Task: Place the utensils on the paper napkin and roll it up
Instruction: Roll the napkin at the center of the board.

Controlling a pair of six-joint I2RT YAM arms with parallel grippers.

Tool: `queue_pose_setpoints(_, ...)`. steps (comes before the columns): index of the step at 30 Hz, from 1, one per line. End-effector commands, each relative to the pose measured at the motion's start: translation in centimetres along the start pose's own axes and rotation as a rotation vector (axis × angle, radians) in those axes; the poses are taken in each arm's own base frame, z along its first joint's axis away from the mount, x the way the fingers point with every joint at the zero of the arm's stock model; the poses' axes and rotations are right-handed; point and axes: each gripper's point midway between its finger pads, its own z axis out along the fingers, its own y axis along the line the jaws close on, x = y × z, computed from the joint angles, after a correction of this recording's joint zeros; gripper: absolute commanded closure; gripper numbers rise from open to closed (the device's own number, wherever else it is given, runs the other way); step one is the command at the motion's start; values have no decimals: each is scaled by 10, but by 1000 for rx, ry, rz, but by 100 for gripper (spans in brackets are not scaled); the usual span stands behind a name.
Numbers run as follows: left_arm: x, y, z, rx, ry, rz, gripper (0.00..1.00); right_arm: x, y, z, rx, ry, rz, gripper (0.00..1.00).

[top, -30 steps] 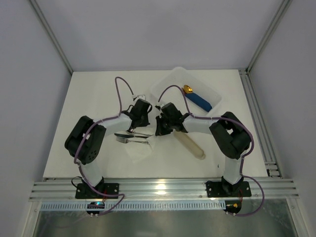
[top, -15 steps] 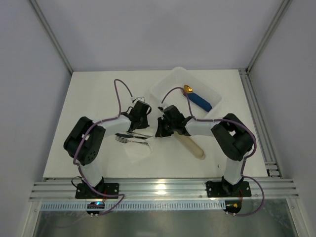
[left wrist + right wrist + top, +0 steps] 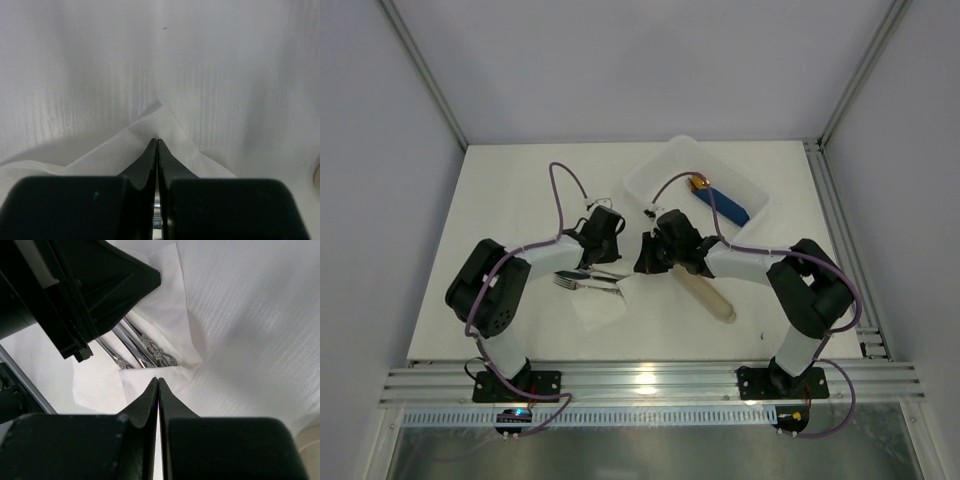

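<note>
The paper napkin (image 3: 602,308) lies on the table in front of the left arm, with the silver utensils (image 3: 582,281) across its upper part, fork tines to the left. In the right wrist view a napkin (image 3: 170,315) flap is folded over the ornate handle ends of the utensils (image 3: 145,347). My right gripper (image 3: 158,379) is shut, its tips on that flap's edge (image 3: 642,265). My left gripper (image 3: 158,140) is shut too, its tips down on a napkin corner (image 3: 175,145), just behind the utensils (image 3: 592,260). Whether either gripper pinches paper cannot be told.
A white plastic tray (image 3: 655,175) stands at the back right, holding a blue-handled gold-tipped piece (image 3: 725,205). A beige oblong sleeve (image 3: 705,292) lies on the table under the right forearm. The left gripper's black body (image 3: 85,290) fills the upper left of the right wrist view.
The right arm's elbow has swung out to the right while its gripper stays at the napkin's right side. The left gripper has barely shifted. Both stay shut.
</note>
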Motion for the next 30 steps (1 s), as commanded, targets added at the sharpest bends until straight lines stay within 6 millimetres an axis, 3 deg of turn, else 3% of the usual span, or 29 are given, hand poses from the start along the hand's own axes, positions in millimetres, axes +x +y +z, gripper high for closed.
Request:
queue_pose_setpoints(1,-7,-4,-12,22,-27,-20,100,-4,12,-5,-45,-32,3,96)
queue_pose_setpoints(11,-10,-5,-19,32,-38,-23,100,19,15,5,-74,-4,24,96)
queue_pose_setpoints(23,-9,-6,-24,23,-47,-21,100,25,20,28,-79,22,26,96)
queue_pose_setpoints(28,-15,-10,-47,32,-116,-34,99,27,17,36,-73,33,30,96)
queue_pose_setpoints(30,-22,-15,-64,61,-163,-51,92,25,18,36,-75,29,30,96)
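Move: The turned-in right-hand flap of the napkin lies about 3 cm back, 4 cm to the left and 4 cm below the right hand. The utensils under its edge centre some 13 cm to that hand's left and 2 cm back; the tan holder is about 14 cm to its right and 4 cm back. For the left hand, low over the napkin's far part, the flap is roughly 6 cm back and 4 cm right, the spoon 3 cm back and 2 cm left. Down, back and then left, the right hand brings its all but shut fingertips onto the napkin flap beside the handle ends, ending some 4 cm lower, 3 cm back and 2 cm left, and presses the paper there. The left hand, fingers still shut, hardly stirs at first, then climbs away from the napkin's far part, about 3 cm up and 2 cm back. ##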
